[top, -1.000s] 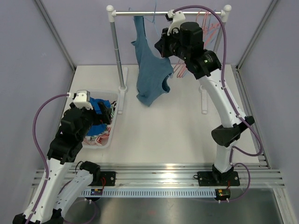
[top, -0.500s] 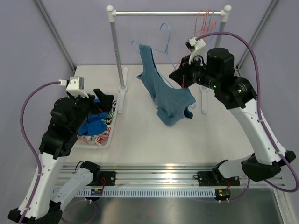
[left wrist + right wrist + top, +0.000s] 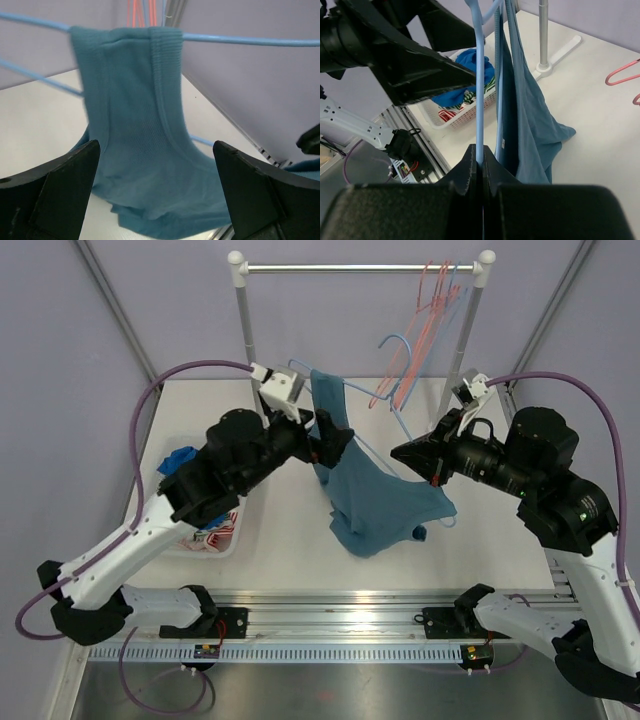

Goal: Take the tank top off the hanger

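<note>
The blue tank top (image 3: 380,508) hangs from a light-blue wire hanger (image 3: 402,390) in mid-air over the table's middle, its hem drooping to the tabletop. My right gripper (image 3: 402,453) is shut on the hanger wire (image 3: 480,100), with the tank top (image 3: 532,125) draped just left of its jaws. My left gripper (image 3: 335,443) stands open at the top's upper strap. In the left wrist view the strap (image 3: 130,95) is folded over the hanger wire (image 3: 240,39), and the two wide-apart fingers (image 3: 60,195) sit on either side below it without touching.
A white basket (image 3: 222,540) of coloured clothes sits at the left, also seen in the right wrist view (image 3: 470,107). The garment rack (image 3: 360,268) stands at the back with pink hangers (image 3: 432,300) on its right end. Its left post (image 3: 250,350) is near my left arm.
My right arm lifted the hanger with the tank top off the rail and brought it forward. My left arm swung from the basket over to the top's strap, still open.
</note>
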You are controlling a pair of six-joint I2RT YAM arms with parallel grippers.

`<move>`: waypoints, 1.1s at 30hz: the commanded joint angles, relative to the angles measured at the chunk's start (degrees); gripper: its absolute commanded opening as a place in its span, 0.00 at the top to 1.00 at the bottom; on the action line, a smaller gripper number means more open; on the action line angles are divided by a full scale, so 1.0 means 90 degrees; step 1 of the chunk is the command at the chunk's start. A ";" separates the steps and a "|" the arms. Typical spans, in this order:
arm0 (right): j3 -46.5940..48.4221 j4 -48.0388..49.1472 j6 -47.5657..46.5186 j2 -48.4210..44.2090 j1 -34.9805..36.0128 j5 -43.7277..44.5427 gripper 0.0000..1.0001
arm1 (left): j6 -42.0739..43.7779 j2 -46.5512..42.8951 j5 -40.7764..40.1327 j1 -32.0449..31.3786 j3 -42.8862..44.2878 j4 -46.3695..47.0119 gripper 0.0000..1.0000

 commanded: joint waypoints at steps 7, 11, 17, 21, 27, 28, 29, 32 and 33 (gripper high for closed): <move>-0.0279 0.0157 0.0015 -0.0283 0.0052 -0.0123 1.00 | 0.1091 0.0828 -0.2107 -0.0481 0.0675 0.0689 0.26; -0.0455 0.0157 -0.0063 -0.0380 0.0052 0.0061 1.00 | 0.1141 0.0975 -0.2322 -0.0481 0.0704 0.0778 0.44; -0.0524 0.0117 -0.0142 -0.0234 0.0052 0.0278 1.00 | 0.1238 0.0985 -0.2156 -0.0481 0.0665 0.0914 0.46; -0.0572 0.0166 -0.0122 -0.0263 0.0052 0.0179 1.00 | 0.1394 0.1073 -0.2400 -0.0481 0.0704 0.0924 0.70; -0.0670 0.0176 -0.0103 -0.0351 0.0052 0.0179 1.00 | 0.1551 0.1190 -0.2635 -0.0413 0.0695 0.1051 0.96; -0.0670 0.0137 -0.0103 -0.0361 0.0052 0.0150 1.00 | 0.1532 0.1200 -0.2635 -0.0384 0.0704 0.1041 1.00; -0.0680 0.0118 -0.0112 -0.0371 0.0052 0.0150 1.00 | 0.1522 0.1219 -0.2654 -0.0355 0.0743 0.0993 1.00; -0.0777 -0.0009 -0.0180 -0.0439 0.0052 0.0199 1.00 | 0.1444 0.1239 -0.2946 -0.0219 0.0811 0.0896 1.00; -0.0874 -0.0058 -0.0200 -0.0468 0.0052 0.0179 1.00 | 0.1395 0.1239 -0.3034 -0.0160 0.0831 0.0847 1.00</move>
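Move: The left hand, open, has the tank top's free strap about 6 cm straight ahead and roughly level, hung over the blue hanger's arm. From this hand the hanger's neck is some 8 cm ahead, 10 cm to the right and a touch higher; the tank top's body hangs about 9 cm to the right, neither ahead nor back, some 13 cm lower. For the right hand, shut on the hanger's near side, that strap lies about 11 cm ahead and 18 cm left, near level. The left fingers close fully and pinch the tank top's strap just under the hanger's arm, after going about 6 cm forward and 2 cm down, with a brief swing right and back and some 20 degrees of counter-clockwise turn. Meanwhile the right hand keeps its pinch on the blue hanger and lowers about 4 cm. ##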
